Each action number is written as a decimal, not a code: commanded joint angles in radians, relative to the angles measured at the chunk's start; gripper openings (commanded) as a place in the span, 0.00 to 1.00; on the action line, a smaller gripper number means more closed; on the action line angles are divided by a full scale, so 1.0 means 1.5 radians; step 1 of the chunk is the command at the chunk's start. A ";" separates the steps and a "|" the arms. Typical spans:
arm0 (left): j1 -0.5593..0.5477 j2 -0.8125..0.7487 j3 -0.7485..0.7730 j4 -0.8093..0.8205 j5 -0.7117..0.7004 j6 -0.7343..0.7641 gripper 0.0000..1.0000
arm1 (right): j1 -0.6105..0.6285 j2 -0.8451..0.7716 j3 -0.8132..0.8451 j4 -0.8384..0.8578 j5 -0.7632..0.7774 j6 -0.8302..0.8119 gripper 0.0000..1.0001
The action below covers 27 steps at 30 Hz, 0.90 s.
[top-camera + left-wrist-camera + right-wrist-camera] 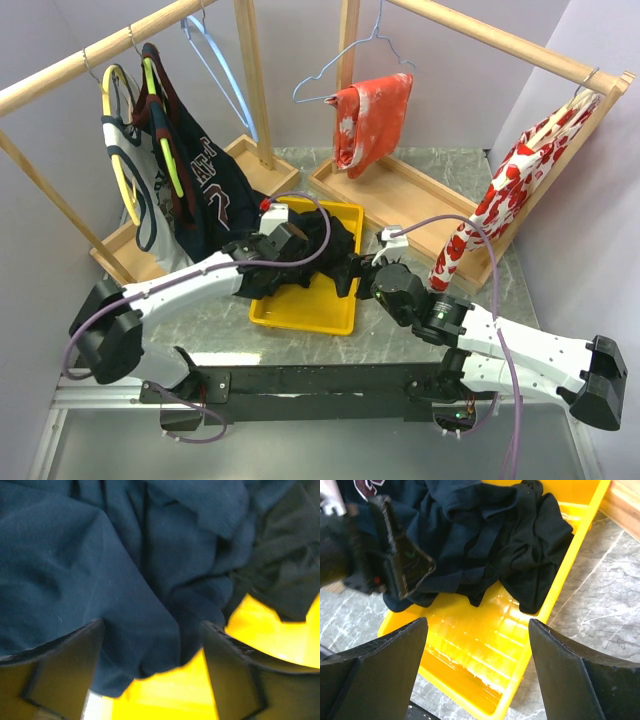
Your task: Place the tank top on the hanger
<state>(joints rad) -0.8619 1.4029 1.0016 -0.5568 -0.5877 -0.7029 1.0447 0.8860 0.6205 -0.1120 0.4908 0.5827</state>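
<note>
The navy tank top, red-trimmed with white lettering, hangs from the lime-green hanger on the left rail, and its hem reaches down toward the yellow tray. My left gripper is above the tray's left edge, open, with a fold of dark navy cloth lying loose between its fingers. That cloth belongs to the tank top. My right gripper is open over the tray's near right part with nothing between its jaws.
A black garment lies bunched in the tray beside the navy cloth. A yellow hanger carrying a white tank top and a light blue hanger share the left rail. Red patterned garments hang at the back and right.
</note>
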 commanded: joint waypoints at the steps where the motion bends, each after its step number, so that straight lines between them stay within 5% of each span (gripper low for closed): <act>1: 0.029 0.031 0.011 0.062 0.004 0.007 0.76 | -0.004 0.006 0.019 0.022 -0.011 0.000 0.89; 5: 0.054 0.058 0.038 0.053 0.009 0.019 0.34 | -0.003 0.003 0.026 0.012 -0.010 -0.005 0.89; 6: 0.062 0.057 0.041 0.057 0.014 0.024 0.15 | -0.003 -0.002 0.025 0.012 -0.009 -0.007 0.89; 8: 0.090 0.045 0.051 0.062 0.026 0.030 0.01 | -0.005 -0.005 0.026 0.009 -0.009 -0.011 0.89; 19: 0.244 0.000 0.257 0.083 -0.019 0.074 0.01 | -0.004 -0.002 0.057 0.000 -0.009 -0.024 0.89; 27: 0.283 -0.007 0.358 0.163 -0.097 0.124 0.01 | -0.006 0.007 0.093 0.000 -0.006 -0.044 0.89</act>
<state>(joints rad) -0.4576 1.4322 1.4853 -0.4156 -0.6445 -0.5797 1.0420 0.8940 0.6933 -0.1280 0.4686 0.5438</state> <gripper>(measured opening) 0.029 0.894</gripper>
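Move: The tank top's trailing hem lies in front of the left fingers, about 3 cm ahead, 1 cm left and 3 cm down. The black cloth in the yellow tray is some 8 cm ahead, 5 cm right and 8 cm below. The green hanger is roughly 5 cm ahead, 13 cm left and 35 cm above. From the right hand, the hem is about 8 cm ahead, 12 cm left and 10 cm lower. The left fingers dip forward, pinch the tank top's hem, then carry it about 20 cm up, forward and left. ##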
